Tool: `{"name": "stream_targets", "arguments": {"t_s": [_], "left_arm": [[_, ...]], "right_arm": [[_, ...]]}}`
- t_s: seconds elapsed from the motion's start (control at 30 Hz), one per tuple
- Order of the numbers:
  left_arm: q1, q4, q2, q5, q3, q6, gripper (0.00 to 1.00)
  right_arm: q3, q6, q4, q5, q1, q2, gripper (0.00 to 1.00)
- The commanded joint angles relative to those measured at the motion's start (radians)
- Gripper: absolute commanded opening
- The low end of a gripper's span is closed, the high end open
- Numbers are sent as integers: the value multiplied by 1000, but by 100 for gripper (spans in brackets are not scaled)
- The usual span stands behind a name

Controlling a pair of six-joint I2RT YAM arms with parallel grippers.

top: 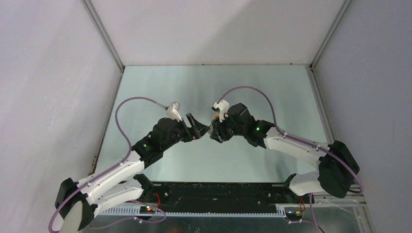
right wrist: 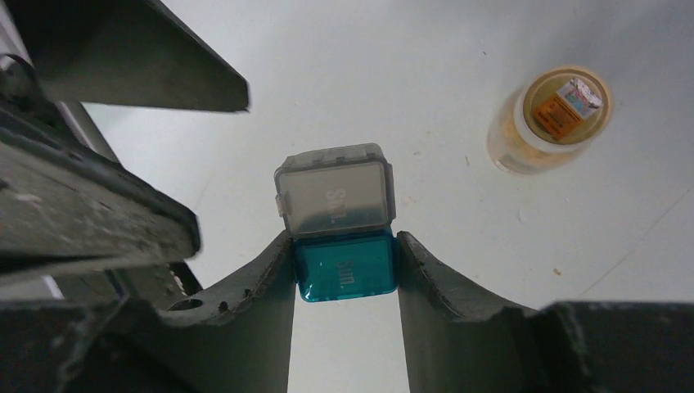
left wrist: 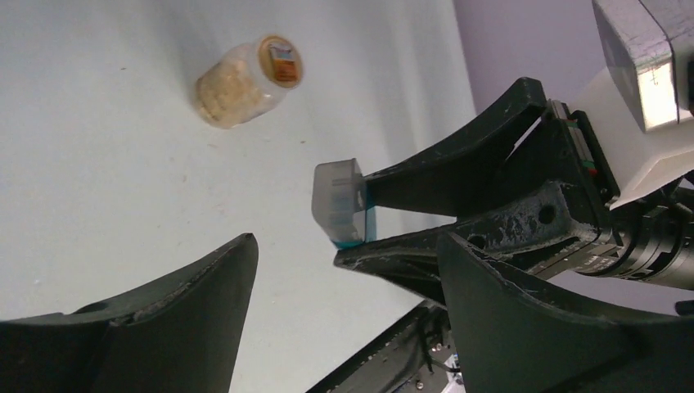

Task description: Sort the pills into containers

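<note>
My right gripper (right wrist: 345,246) is shut on the container (right wrist: 345,268), a tiny teal box. Its grey lid (right wrist: 334,192), marked "Sun.", sticks out past the fingertips. It is held above the table. The container also shows in the left wrist view (left wrist: 342,205), pinched between the right gripper's fingers (left wrist: 458,176). My left gripper (left wrist: 348,246) is open and empty, with its jaws wide on either side of the container's tip. In the top view the two grippers meet tip to tip, left (top: 198,127) and right (top: 213,133). A clear pill jar (right wrist: 550,119) with an orange-labelled lid stands on the table.
The pill jar also shows in the left wrist view (left wrist: 245,75), standing upright beyond the grippers. The left gripper's fingers (right wrist: 131,57) fill the upper left of the right wrist view. Enclosure walls (top: 58,97) stand around the pale green table (top: 204,165).
</note>
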Motion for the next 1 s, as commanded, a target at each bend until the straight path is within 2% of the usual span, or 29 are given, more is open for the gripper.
{"name": "stream_targets", "arguments": {"t_s": [0.0,0.27,0.43,0.73,0.97], "left_arm": [[5,119,26,70,-6,-37,86],[5,195,60,81,-50,-106,71],[4,224,54,64,-83,-141,66],[6,225,48,42,-107,-183,46],[6,199,50,46,-89,-189,30]], "right_arm": [[-7,102,90,-6,9,-57,35],[-21,138,132,-63,16,-68,37],[-22,144,141,-81,19,-63,37],[-10,204,163,-106,22,-16,40],[38,240,103,-105,24,32,40]]}}
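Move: My right hand already holds the container by its teal half. The container's middle lies about 5 cm to the right of my open left hand, 1 cm ahead and 3 cm below; from my right hand it sits roughly 1 cm ahead, 1 cm left and 1 cm higher. The pill bottle stands on the table, about 10 cm ahead of my left hand, 8 cm to its right and 14 cm lower. I close my left fingers about halfway around the grey half of the container, after easing that hand some 2 cm right and a little down, rolling its left side down. Meanwhile my right hand keeps its pinch on the teal half and brings the container about 3 cm left and a bit back, first rising, then sinking partway, tilting its left side up some 10 degrees. ##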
